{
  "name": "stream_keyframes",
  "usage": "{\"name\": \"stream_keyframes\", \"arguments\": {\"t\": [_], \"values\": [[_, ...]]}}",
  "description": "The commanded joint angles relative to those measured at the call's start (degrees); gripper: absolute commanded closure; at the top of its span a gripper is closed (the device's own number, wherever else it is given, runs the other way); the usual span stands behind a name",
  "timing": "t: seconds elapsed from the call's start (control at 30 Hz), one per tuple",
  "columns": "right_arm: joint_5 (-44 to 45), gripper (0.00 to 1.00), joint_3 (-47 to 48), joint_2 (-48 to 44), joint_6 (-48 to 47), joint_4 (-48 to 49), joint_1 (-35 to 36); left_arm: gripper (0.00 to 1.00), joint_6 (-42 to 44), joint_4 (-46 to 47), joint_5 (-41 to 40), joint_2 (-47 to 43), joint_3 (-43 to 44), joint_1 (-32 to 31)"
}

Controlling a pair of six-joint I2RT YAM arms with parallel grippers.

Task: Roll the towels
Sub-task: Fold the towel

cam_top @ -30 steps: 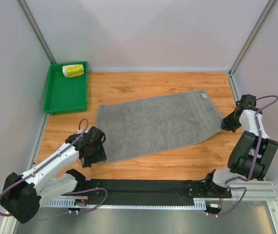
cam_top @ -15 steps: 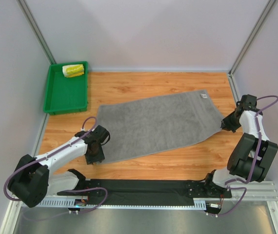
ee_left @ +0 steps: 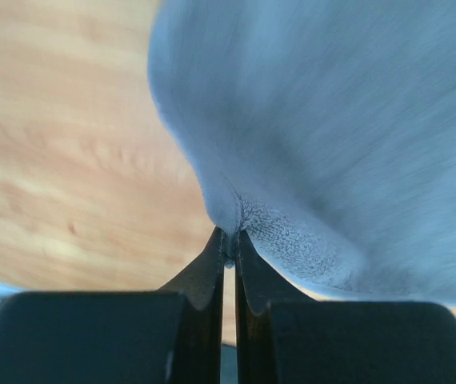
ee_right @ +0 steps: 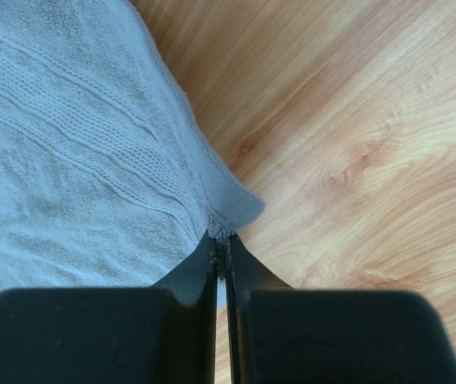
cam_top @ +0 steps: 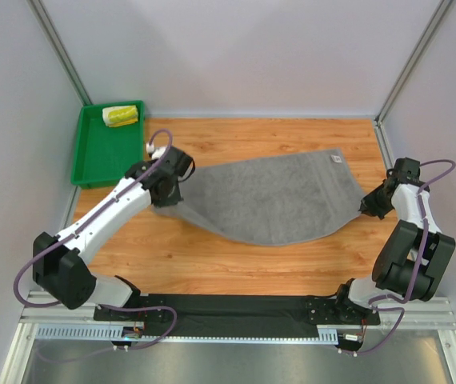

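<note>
The large grey towel (cam_top: 268, 196) lies spread on the wooden table, its left end lifted and bunched. My left gripper (cam_top: 166, 189) is shut on that left corner, and in the left wrist view the cloth (ee_left: 332, 120) hangs from the closed tips (ee_left: 228, 244). At the towel's right corner my right gripper (cam_top: 370, 205) is shut on the hem, with the pinched edge (ee_right: 232, 204) showing at its tips (ee_right: 222, 238). The small white-yellow towel (cam_top: 120, 116) lies rolled in the green tray (cam_top: 104, 156) at the back left.
The green tray stands against the left wall at the table's back corner. Metal frame posts and white walls close in the left, back and right sides. A black strip (cam_top: 236, 308) with both arm bases runs along the near edge.
My left gripper has closed on the grey towel's near left corner and carried it up and toward the back, pulling that end off the table. The right gripper has stayed put.
</note>
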Motion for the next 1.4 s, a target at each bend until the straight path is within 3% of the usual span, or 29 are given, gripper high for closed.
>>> {"name": "stream_keyframes", "arguments": {"t": [0.0, 0.07, 0.17, 0.3, 0.47, 0.5, 0.6, 0.8, 0.97, 1.13, 1.37], "values": [[-2.0, 1.0, -0.6, -1.5, -1.0, 1.5, -0.1, 1.0, 8.7, -9.5, -10.7, 3.3, 16.9, 0.1], [-2.5, 1.0, -0.6, -1.2, -1.2, 1.6, -0.2, 1.0, 11.1, -11.8, -14.8, 4.1, 21.7, -0.1], [-3.2, 1.0, -0.5, -0.8, -1.3, 1.8, -0.2, 1.0, 10.2, -13.9, -16.2, 2.9, 20.0, -0.1], [-3.9, 1.0, -0.5, -0.2, -1.3, 1.9, -0.2, 1.0, 4.8, -14.2, -5.6, -3.0, 9.6, -0.6], [-3.4, 1.0, -0.2, -1.2, -1.0, 1.6, -0.2, 1.0, -0.2, -10.0, 4.2, -14.8, -6.2, -5.9], [-3.0, 1.0, 0.1, -2.0, -1.0, 1.4, -0.2, 1.0, 0.6, -9.1, 9.1, -15.2, -7.7, -5.9], [-1.4, 1.0, 1.3, -5.3, -0.5, 0.0, -0.2, 1.0, 1.0, -7.4, 13.7, -15.7, -10.7, -7.2], [-3.3, 1.0, 3.4, -11.4, 1.2, -3.1, -0.1, 1.0, 3.0, -8.2, 12.5, -17.1, -5.8, -8.4], [-8.1, 1.0, -1.3, -12.3, 1.9, -2.2, 0.0, 1.0, 3.5, -12.5, 11.1, -16.6, -1.2, -7.8], [-10.5, 1.0, -4.0, -13.3, 2.2, -3.3, 0.0, 1.0, 4.1, -12.9, 17.1, -19.4, -0.7, -2.7], [-12.8, 1.0, -4.1, -22.8, 6.3, -8.4, 0.0, 1.0, 7.3, -17.9, 16.6, -22.7, 6.7, -0.3]]}}
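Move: The left hand already holds the grey towel's near-left corner about 11 cm above the table; the towel's middle lies some 24 cm to its right and 3 cm ahead. The green bin is about 15 cm ahead and 18 cm to the left of the left hand. The right hand has the near-right corner pinched some 7 cm up, with the towel's middle about 23 cm to its left and 4 cm ahead; the white tag lies roughly 13 cm ahead and 5 cm left of it. Forward and up first, the left hand swings its towel corner to about 10 cm higher, then sweeps it back towards the robot and down by some 16 cm, and lifts again as its wrist turns slightly clockwise. The right hand holds nearly still, then hitches its corner up about 6 cm, dips, and eases left and back while rising again. Both grips stay shut. ##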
